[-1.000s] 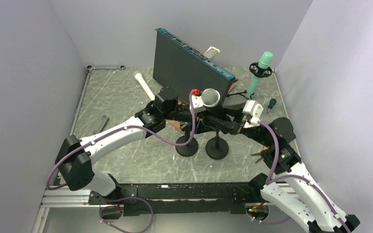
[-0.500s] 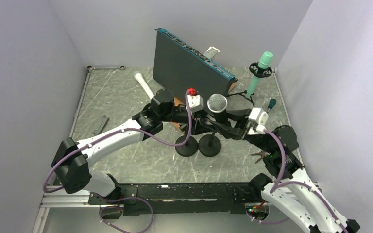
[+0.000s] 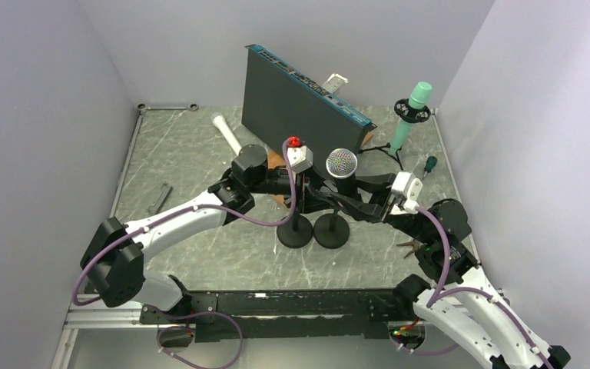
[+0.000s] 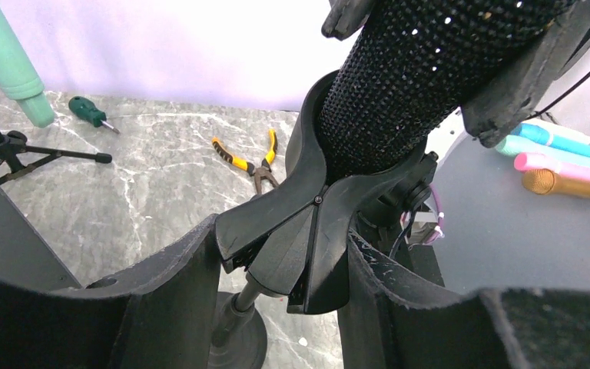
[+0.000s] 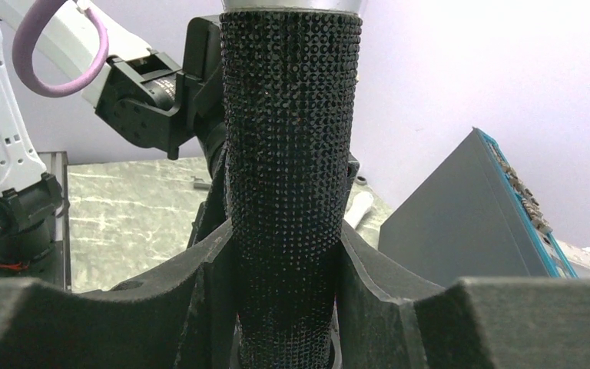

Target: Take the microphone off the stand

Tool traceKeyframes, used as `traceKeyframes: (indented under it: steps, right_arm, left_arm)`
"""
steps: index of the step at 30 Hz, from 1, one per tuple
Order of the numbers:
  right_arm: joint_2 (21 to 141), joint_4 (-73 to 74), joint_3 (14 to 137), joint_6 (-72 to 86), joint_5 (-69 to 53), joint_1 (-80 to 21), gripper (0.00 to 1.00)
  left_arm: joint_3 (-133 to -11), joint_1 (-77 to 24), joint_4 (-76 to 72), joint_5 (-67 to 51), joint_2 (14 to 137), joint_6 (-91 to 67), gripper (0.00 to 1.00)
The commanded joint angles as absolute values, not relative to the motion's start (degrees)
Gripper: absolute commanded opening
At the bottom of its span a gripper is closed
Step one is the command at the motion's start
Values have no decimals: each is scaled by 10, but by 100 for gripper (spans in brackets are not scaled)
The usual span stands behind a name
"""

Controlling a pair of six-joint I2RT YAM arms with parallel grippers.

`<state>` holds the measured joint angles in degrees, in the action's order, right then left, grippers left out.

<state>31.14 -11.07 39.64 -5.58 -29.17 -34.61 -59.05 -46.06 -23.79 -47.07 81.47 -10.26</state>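
The microphone (image 3: 342, 163) has a silver mesh head and a black studded body (image 5: 288, 192). It sits upright in the black clip (image 4: 307, 231) of a stand whose round base (image 3: 332, 231) rests on the table. My right gripper (image 3: 351, 198) is shut on the microphone's body, one finger on each side. My left gripper (image 3: 313, 187) is shut on the stand's clip just under the microphone. In the left wrist view the studded body (image 4: 407, 77) rises out of the clip.
A second stand base (image 3: 296, 231) sits just left of the first. A black box (image 3: 299, 100) stands behind. A teal microphone on a tripod (image 3: 409, 115), a screwdriver (image 3: 430, 164) and pliers (image 3: 409, 246) lie to the right. A white tube (image 3: 227, 134) and a bracket (image 3: 160, 197) lie to the left.
The stand's base has shifted left, so it now sits close to the second base. My left wrist has drawn back to the left. Both grippers keep their hold.
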Motion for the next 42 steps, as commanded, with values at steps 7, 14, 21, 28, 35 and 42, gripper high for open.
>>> traceKeyframes:
  steps: [7,14,21,28,35,42]
  right_arm:
    - [283,-47,439,-51,-204,-349,25]
    - [305,156,517,48,-104,-349,64]
    - [376,288,618,53,-76,-349,95]
    - [474,396,765,53,12,-350,100]
    - [525,439,830,60,71,-370,98]
    - [553,414,832,61,179,-471,95]
  left_arm:
    - [-586,-460,-244,-404,827,-165,17]
    - [-582,-493,-204,-294,796,-129,3]
    - [-565,-518,-197,-210,768,-124,0]
    - [-558,-533,-199,-167,754,-126,0]
    - [-558,-541,-203,-114,758,-152,0]
    - [-558,-553,-200,-72,763,-172,0]
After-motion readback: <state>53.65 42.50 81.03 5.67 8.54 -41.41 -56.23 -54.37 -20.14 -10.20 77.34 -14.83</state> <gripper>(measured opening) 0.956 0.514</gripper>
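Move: The black microphone is between the right fingers, its middle practically at that hand, some 2 cm up. The clip it sits in is about 3 cm ahead of the right hand, 1 cm left and 8 below. The empty stand is roughly 5 cm ahead of that hand, 10 left; the grey case about 27 ahead, 12 left. From the left hand, which grips the clip, the microphone's middle is some 3 cm back, 3 right and 10 up. The black microphone, seated in the clip that the left fingers keep pinching, is let go by the right hand: its fingers spread wide as it goes some 6 cm forward and 4 cm right, off the handle, turning clockwise and tipping down about 35 degrees. The left hand carries the clip nearly 4 cm forward, turning it some 30 degrees counter-clockwise. ##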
